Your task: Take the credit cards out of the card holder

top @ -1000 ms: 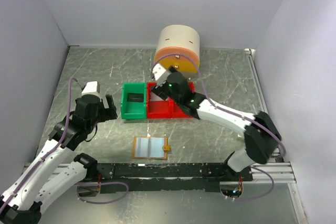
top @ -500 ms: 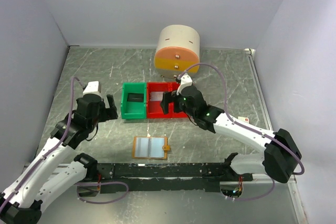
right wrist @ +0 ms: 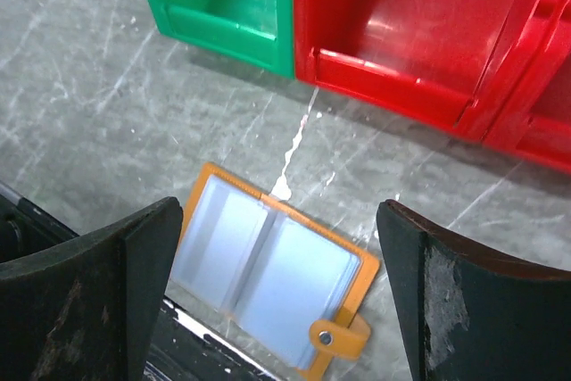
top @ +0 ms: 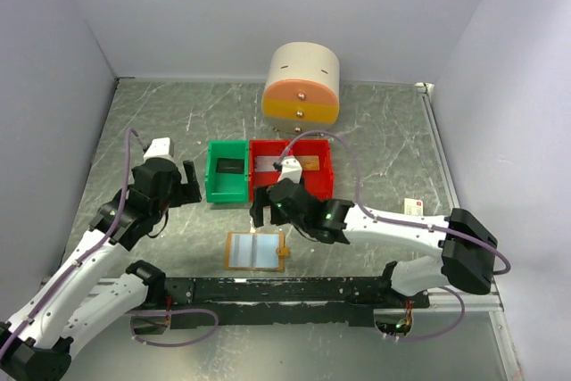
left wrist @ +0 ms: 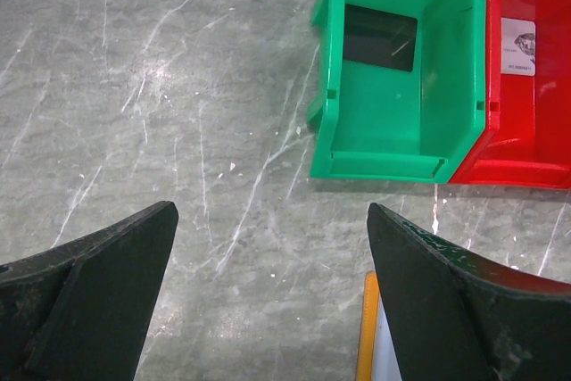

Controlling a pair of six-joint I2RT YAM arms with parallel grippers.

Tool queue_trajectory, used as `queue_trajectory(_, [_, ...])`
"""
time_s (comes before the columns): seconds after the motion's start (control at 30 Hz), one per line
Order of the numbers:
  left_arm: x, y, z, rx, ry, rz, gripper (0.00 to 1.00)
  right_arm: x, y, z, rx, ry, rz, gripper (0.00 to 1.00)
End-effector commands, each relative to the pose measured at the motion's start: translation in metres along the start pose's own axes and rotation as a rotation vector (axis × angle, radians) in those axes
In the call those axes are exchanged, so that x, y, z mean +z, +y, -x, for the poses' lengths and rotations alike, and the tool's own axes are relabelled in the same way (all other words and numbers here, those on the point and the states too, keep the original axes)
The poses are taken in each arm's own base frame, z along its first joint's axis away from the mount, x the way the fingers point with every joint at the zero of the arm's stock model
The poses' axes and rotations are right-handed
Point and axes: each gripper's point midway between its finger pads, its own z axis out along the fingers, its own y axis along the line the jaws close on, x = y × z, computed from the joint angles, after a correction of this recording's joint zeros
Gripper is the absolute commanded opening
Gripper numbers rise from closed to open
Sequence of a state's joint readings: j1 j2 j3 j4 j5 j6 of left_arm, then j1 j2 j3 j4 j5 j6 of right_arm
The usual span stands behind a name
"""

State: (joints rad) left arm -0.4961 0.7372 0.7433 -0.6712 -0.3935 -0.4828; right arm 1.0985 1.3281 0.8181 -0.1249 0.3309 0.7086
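Observation:
The card holder [top: 256, 251] lies open and flat near the table's front edge, an orange rim around pale blue pockets [right wrist: 268, 278]. Its snap tab [right wrist: 332, 338] points to the right. My right gripper [top: 266, 217] hovers just behind and above it, open and empty [right wrist: 278, 211]. A pale grey credit card [top: 268, 163] lies in the red bin [top: 272, 190], and a gold-orange one [top: 310, 163] in the red bin beside it. My left gripper [top: 190, 185] stands open over bare table [left wrist: 270, 213], left of the green bin [left wrist: 401, 113]. The holder's orange edge [left wrist: 367, 327] shows by its right finger.
A dark flat card [top: 230, 165] lies in the green bin [top: 217, 186]. A beige round cabinet [top: 302, 85] with an orange drawer front stands at the back. A small white tag [top: 412, 206] lies at the right. The black rail [top: 285, 290] runs just in front of the holder.
My right gripper has opened and come back from over the red bins towards the near edge, and now hangs over the card holder. The left arm has barely moved.

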Motion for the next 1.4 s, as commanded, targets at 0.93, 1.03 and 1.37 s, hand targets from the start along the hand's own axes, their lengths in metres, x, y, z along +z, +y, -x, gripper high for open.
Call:
queue_trajectory(0.93, [0.0, -0.001, 0.006, -0.021, -0.015, 0.001, 1.0, 0.015, 0.029, -0.06, 0.085, 0.125, -0.228, 0.68])
queue_trajectory(1.03, [0.0, 0.001, 0.006, -0.026, -0.01, 0.018, 1.0, 0.02, 0.036, -0.066, 0.076, 0.148, -0.203, 0.65])
queue_trajectory(1.37, [-0.003, 0.012, 0.01, -0.067, -0.051, 0.068, 1.0, 0.042, 0.054, -0.095, 0.027, 0.23, -0.19, 0.59])
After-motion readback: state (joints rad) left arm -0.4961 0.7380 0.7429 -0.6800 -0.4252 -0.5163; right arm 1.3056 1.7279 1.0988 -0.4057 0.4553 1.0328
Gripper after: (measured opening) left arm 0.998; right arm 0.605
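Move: The open card holder lies on the table about 11 cm below the empty right hand, roughly 5 cm back and 3 cm to its left, with its orange clasp tab about 5 cm back and 5 cm right of the hand. The green bin's middle is some 19 cm ahead and 12 cm left, the middle red bin's 19 cm ahead and about 1 cm right. From the left hand the holder is about 17 cm right, 7 cm back and 16 cm down. The right hand sinks about 7 cm towards the open card holder while working some 5 cm back and 5 cm left, the backward part mostly first and the leftward part mostly late, away from the bins. On the way the wrist tips its fingers about 10 degrees further down and rolls its left side down by a similar amount, and the fingers narrow from nearly wide open to a bit over half, still clear above the pages at the end. ##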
